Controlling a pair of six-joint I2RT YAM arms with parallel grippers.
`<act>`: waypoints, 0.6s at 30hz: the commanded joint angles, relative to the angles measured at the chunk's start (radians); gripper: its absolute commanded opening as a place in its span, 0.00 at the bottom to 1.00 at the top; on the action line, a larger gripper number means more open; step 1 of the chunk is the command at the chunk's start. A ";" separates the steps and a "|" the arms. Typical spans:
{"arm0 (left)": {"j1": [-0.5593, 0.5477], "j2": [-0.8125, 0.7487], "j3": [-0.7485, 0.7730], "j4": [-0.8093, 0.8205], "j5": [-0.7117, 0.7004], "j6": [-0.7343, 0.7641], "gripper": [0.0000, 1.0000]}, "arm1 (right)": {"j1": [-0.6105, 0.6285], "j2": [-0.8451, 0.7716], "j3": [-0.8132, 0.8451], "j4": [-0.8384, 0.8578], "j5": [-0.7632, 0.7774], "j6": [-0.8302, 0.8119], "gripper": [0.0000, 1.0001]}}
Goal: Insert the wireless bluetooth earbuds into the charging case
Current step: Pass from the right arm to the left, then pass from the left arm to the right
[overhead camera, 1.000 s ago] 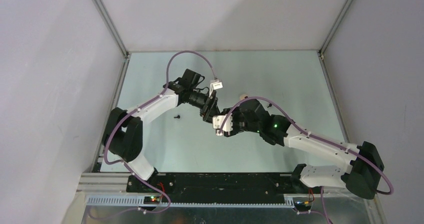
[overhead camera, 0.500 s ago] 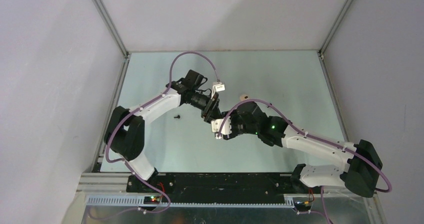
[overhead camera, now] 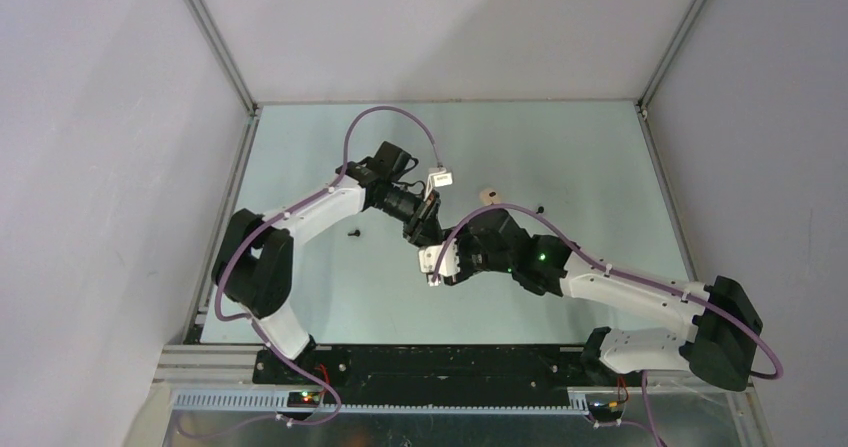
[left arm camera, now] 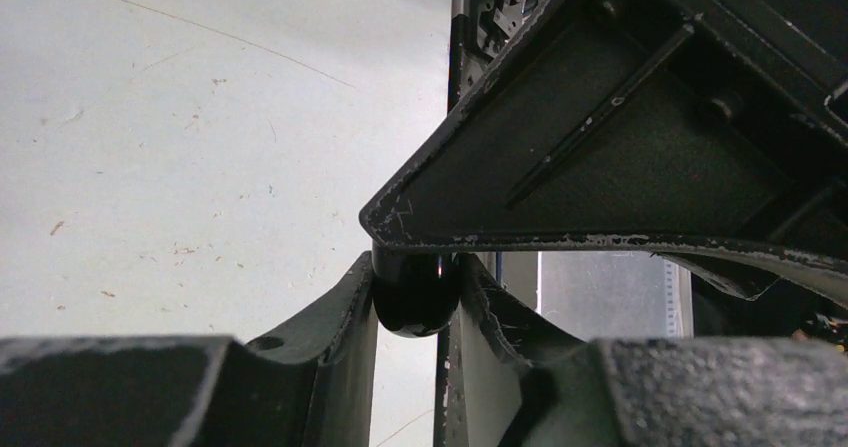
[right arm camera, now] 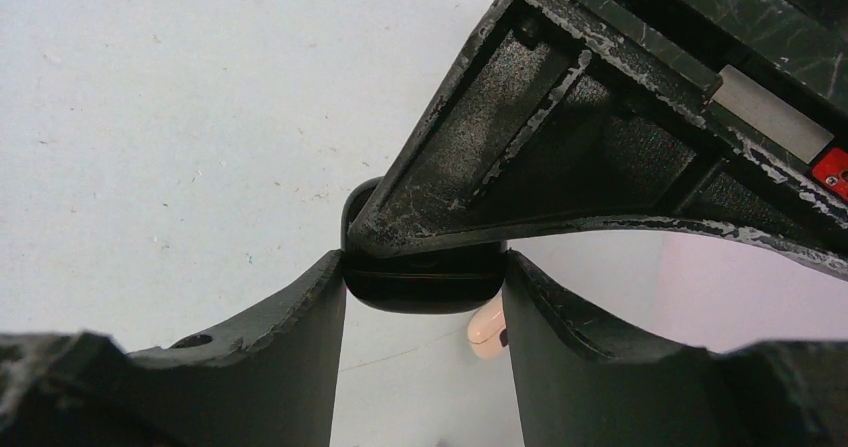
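My left gripper [overhead camera: 427, 235] and right gripper [overhead camera: 438, 258] meet tip to tip over the middle of the table. In the left wrist view the left gripper [left arm camera: 415, 272] is shut on a glossy black rounded charging case [left arm camera: 414, 297], with the other gripper's finger right above it. In the right wrist view the right gripper [right arm camera: 424, 267] is shut on a black case [right arm camera: 424, 287] with a seam line; it looks like the same case. The case is hidden in the top view. A black earbud [overhead camera: 353, 234] lies left of the grippers, another small black piece [overhead camera: 540, 208] lies to the right.
A white rounded case [overhead camera: 488, 196] lies on the table behind the right arm; it also shows in the right wrist view [right arm camera: 487, 329] between the fingers, beyond the black case. Grey walls enclose the table on three sides.
Both grippers, still joined on the black case, have shifted a little toward the near edge and slightly left. Nothing on the table has moved.
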 commanded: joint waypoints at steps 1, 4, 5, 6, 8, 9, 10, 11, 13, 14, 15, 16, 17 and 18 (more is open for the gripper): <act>-0.014 -0.003 0.043 -0.004 0.037 0.046 0.20 | 0.005 0.001 0.001 0.042 0.011 0.001 0.39; -0.014 -0.005 0.046 -0.012 0.041 0.054 0.13 | 0.005 -0.003 0.001 0.049 0.017 0.008 0.58; -0.014 -0.006 0.047 -0.014 0.044 0.057 0.12 | 0.004 -0.004 0.001 0.052 0.019 0.010 0.64; -0.015 -0.008 0.049 -0.017 0.045 0.059 0.11 | 0.003 -0.008 0.001 0.058 0.019 0.019 0.80; -0.015 -0.012 0.053 -0.027 0.048 0.067 0.11 | -0.005 -0.017 0.002 0.071 0.013 0.043 0.96; -0.015 -0.014 0.054 -0.028 0.048 0.070 0.11 | -0.014 -0.022 0.004 0.073 -0.002 0.054 0.98; -0.014 -0.023 0.054 -0.030 0.047 0.071 0.12 | -0.021 -0.032 0.017 0.065 -0.012 0.080 0.99; -0.014 -0.027 0.054 -0.031 0.045 0.074 0.12 | -0.040 -0.041 0.028 0.045 -0.047 0.099 0.99; -0.013 -0.044 0.054 -0.031 0.040 0.079 0.12 | -0.079 -0.056 0.067 0.007 -0.117 0.184 1.00; -0.013 -0.058 0.054 -0.032 0.038 0.080 0.12 | -0.093 -0.061 0.096 -0.008 -0.147 0.207 0.99; -0.013 -0.065 0.054 -0.028 0.030 0.082 0.12 | -0.124 -0.075 0.110 -0.037 -0.212 0.253 1.00; -0.013 -0.082 0.051 -0.025 0.026 0.082 0.12 | -0.143 -0.082 0.138 -0.050 -0.250 0.279 1.00; -0.013 -0.091 0.049 -0.013 0.014 0.077 0.12 | -0.178 -0.095 0.151 -0.070 -0.329 0.332 0.99; -0.014 -0.110 0.042 -0.003 -0.004 0.071 0.12 | -0.218 -0.100 0.173 -0.075 -0.367 0.360 0.99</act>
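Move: The black charging case is already pinched by both hands, its middle within about 1 cm of either hand point. From the right hand, the peach case lies on the table about 12 cm ahead, 10 cm right and 16 below. One black earbud is some 10 cm ahead and 20 right, the other about 5 ahead and 20 left, both at that same table height. The right fingers open wide off the black case and withdraw about 2.5 cm up, slightly rightward; left keeps its pinch. ##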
